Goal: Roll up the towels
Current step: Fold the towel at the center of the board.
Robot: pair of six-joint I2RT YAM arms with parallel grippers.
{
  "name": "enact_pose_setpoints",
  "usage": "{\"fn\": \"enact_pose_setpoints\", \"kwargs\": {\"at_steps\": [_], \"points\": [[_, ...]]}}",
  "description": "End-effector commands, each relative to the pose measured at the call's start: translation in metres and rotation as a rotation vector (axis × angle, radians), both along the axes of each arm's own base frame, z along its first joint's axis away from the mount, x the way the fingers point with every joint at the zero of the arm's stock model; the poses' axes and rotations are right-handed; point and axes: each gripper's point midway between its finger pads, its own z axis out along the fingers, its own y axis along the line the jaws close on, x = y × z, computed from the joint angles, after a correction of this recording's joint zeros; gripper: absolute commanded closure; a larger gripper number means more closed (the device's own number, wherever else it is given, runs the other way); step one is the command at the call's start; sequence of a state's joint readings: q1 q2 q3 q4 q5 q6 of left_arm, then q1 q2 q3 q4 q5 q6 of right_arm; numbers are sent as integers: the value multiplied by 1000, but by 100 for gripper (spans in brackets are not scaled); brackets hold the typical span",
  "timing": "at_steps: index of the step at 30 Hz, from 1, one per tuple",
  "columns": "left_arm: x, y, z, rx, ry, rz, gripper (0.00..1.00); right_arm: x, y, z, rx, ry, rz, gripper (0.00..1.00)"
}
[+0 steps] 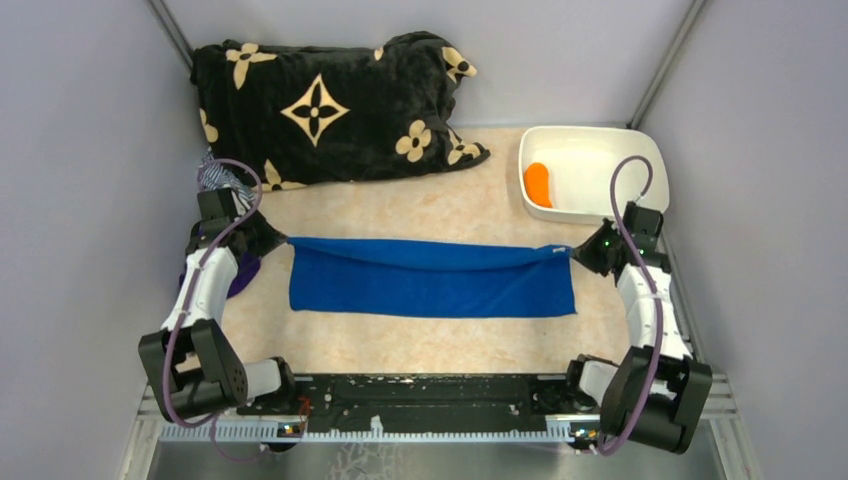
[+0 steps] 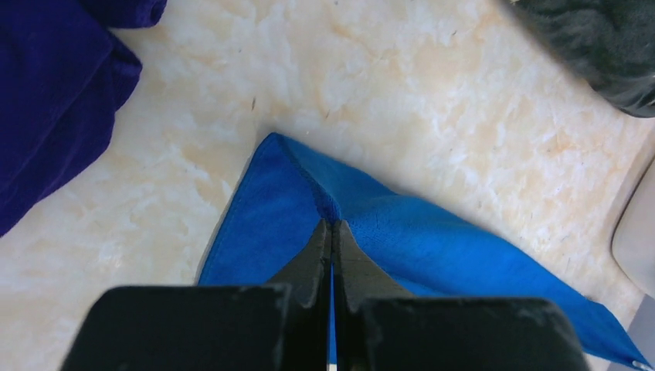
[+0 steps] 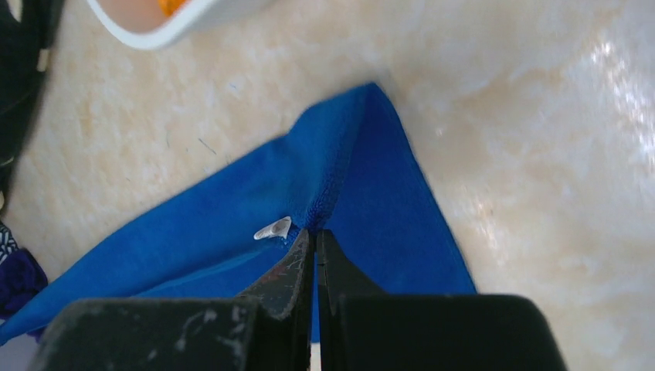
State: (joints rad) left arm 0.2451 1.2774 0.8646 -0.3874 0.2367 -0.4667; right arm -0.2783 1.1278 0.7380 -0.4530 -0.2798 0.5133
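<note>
A royal blue towel (image 1: 432, 278) is stretched across the middle of the table, its far edge lifted at both ends. My left gripper (image 1: 284, 240) is shut on the towel's left corner (image 2: 328, 202), pinching the hem. My right gripper (image 1: 574, 250) is shut on the right corner (image 3: 324, 209), beside a small white tag (image 3: 273, 228). An orange towel (image 1: 538, 184), rolled up, lies in the white tub (image 1: 640, 150) at the back right.
A big black plush blanket with tan flowers (image 1: 330, 105) lies at the back left. A dark purple cloth (image 2: 54, 93) sits by the left arm. Grey walls close in both sides.
</note>
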Motion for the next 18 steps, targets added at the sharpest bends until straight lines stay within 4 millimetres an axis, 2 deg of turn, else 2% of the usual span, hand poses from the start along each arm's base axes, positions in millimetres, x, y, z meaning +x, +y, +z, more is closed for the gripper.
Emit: {"fn": "enact_pose_setpoints", "kwargs": {"at_steps": [1,7,10,13,18], "points": [[-20,9,-1,43,29,46,100,-33,1,-6,25,81,-77,100],[-43,18,-11,79,93,114,100,-63,-7,-18,-1,187,-184,100],[-51,25,-14,106,122,155,100,-75,-18,-20,-48,234,-249,100],[-55,28,-12,119,131,175,99,-79,-28,-16,-89,249,-292,100],[-67,27,-18,111,177,190,98,-83,-28,-18,-85,266,-301,100]]}}
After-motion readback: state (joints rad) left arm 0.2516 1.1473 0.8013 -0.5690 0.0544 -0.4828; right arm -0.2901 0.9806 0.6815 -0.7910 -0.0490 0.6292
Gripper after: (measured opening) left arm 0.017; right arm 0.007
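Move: The near edge of the blue towel is where the far edge I hold is going. Its left corner lies about 16 cm back and 1 cm left of my left hand, some 9 cm below; its right corner is about 16 cm back and 3 cm right of my right hand, 8 cm below. The purple towel sits roughly 14 cm left of my left hand and 3 cm back. The white bin is some 19 cm ahead and 8 cm right of my right hand. Keeping both pinches on the far edge of the blue towel, I draw it back over the lower layer towards the near edge. My right hand leads, about 8 cm back while sinking 3 cm, its fingers tipping further down and turning clockwise; my left comes some 5 cm back, easing a little left and down and turning slightly counter-clockwise. ##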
